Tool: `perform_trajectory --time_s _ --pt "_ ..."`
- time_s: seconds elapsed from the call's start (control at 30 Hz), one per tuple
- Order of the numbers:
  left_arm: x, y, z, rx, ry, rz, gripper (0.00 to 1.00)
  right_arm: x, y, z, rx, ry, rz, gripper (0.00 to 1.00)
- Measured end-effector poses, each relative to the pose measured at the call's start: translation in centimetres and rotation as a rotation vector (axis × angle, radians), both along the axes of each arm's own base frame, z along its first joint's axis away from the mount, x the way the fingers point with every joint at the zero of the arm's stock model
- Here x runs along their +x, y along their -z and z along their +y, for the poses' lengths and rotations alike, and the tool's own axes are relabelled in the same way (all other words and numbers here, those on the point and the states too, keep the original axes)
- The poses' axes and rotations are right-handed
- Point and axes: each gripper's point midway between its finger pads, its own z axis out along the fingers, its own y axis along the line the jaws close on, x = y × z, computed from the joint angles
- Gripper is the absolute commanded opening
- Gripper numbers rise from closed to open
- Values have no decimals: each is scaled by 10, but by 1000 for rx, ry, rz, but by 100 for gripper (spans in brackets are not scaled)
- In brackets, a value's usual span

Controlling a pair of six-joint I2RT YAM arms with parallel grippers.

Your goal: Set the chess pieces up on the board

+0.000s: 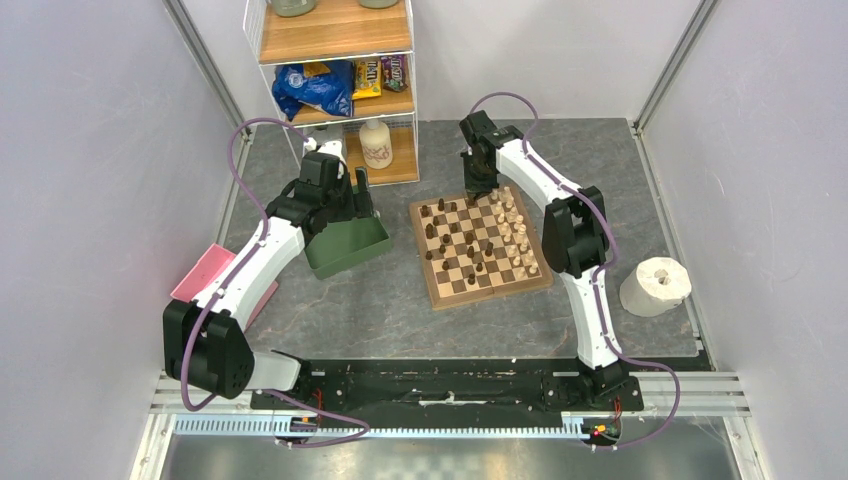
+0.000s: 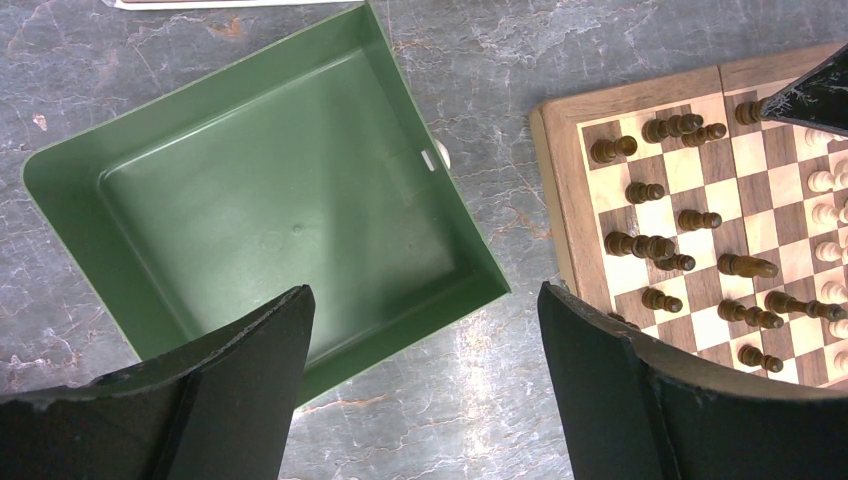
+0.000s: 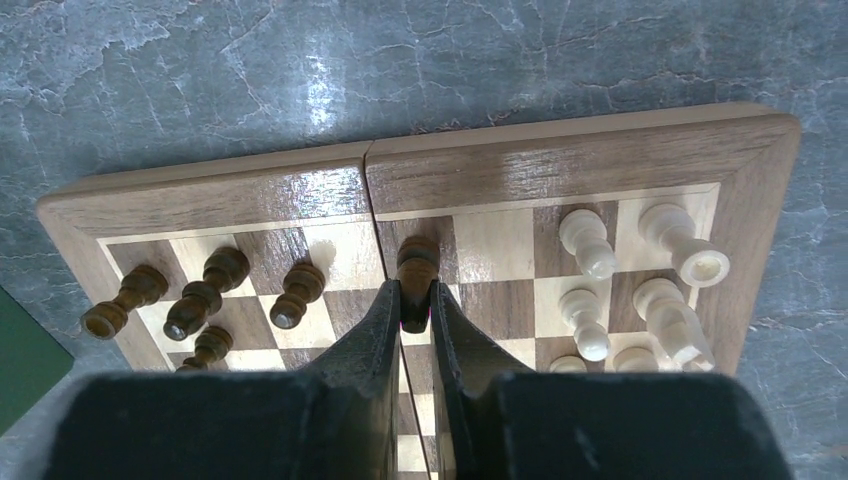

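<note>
The board (image 1: 492, 294) lies in the middle of the table, with dark brown chess pieces (image 1: 462, 240) on its left half and cream ones (image 1: 517, 235) along its right side. My right gripper (image 3: 416, 300) is at the board's far edge (image 3: 560, 165), shut on a dark brown piece (image 3: 417, 262) that stands on a far-row square. Other dark pieces (image 3: 215, 285) stand to its left, cream ones (image 3: 588, 245) to its right. My left gripper (image 2: 425, 300) hangs open and empty over the far edge of a green tray (image 2: 270, 200), left of the board (image 2: 560, 150).
A shelf unit (image 1: 335, 60) with snack bags and a white bottle (image 1: 376, 143) stands at the back. A paper roll (image 1: 655, 285) lies right of the board. A pink flat object (image 1: 205, 272) lies at the left. The green tray (image 1: 345, 245) looks empty.
</note>
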Motion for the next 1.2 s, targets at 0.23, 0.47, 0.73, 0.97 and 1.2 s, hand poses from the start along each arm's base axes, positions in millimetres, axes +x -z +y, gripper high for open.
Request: perform_trajectory --time_s 0.23,0.47,0.73,0.97,1.2 --pt "0 0 1 0 -3 0 89 -5 -33 6 -12 -18 -67 8" --pt "0 0 1 0 -3 0 89 -31 -79 64 46 -139 -156 8" --pt "-1 -8 2 -6 -3 -20 89 -45 -81 103 91 -220 -151 9" --pt "-2 -11 2 -10 -4 -30 90 -46 -58 108 84 -230 -101 8" --pt "-3 -9 2 -8 -4 -26 90 -50 -42 112 80 -240 -63 9"
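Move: Gripped in my right hand is a dark piece from the far row, and it's bound for the empty second square of the left edge column: about 11 cm left, 5 cm back and 3 cm below. The dark rook stands 3 cm beyond that square, a dark pawn 3 cm to its right, and a tall dark piece some 4 cm nearer me, level left-right. From my left hand that square is roughly 5 cm ahead, 17 cm right, 14 cm down. With my right fingers kept shut on the dark piece, I lift it straight off its square, then sweep left about 11 cm and back 5 cm past the far-row pieces, cresting some 8 cm up. My wrist turns about 15 degrees counter-clockwise; over the left edge column I then lower by about half that height towards the empty square behind the rook. ##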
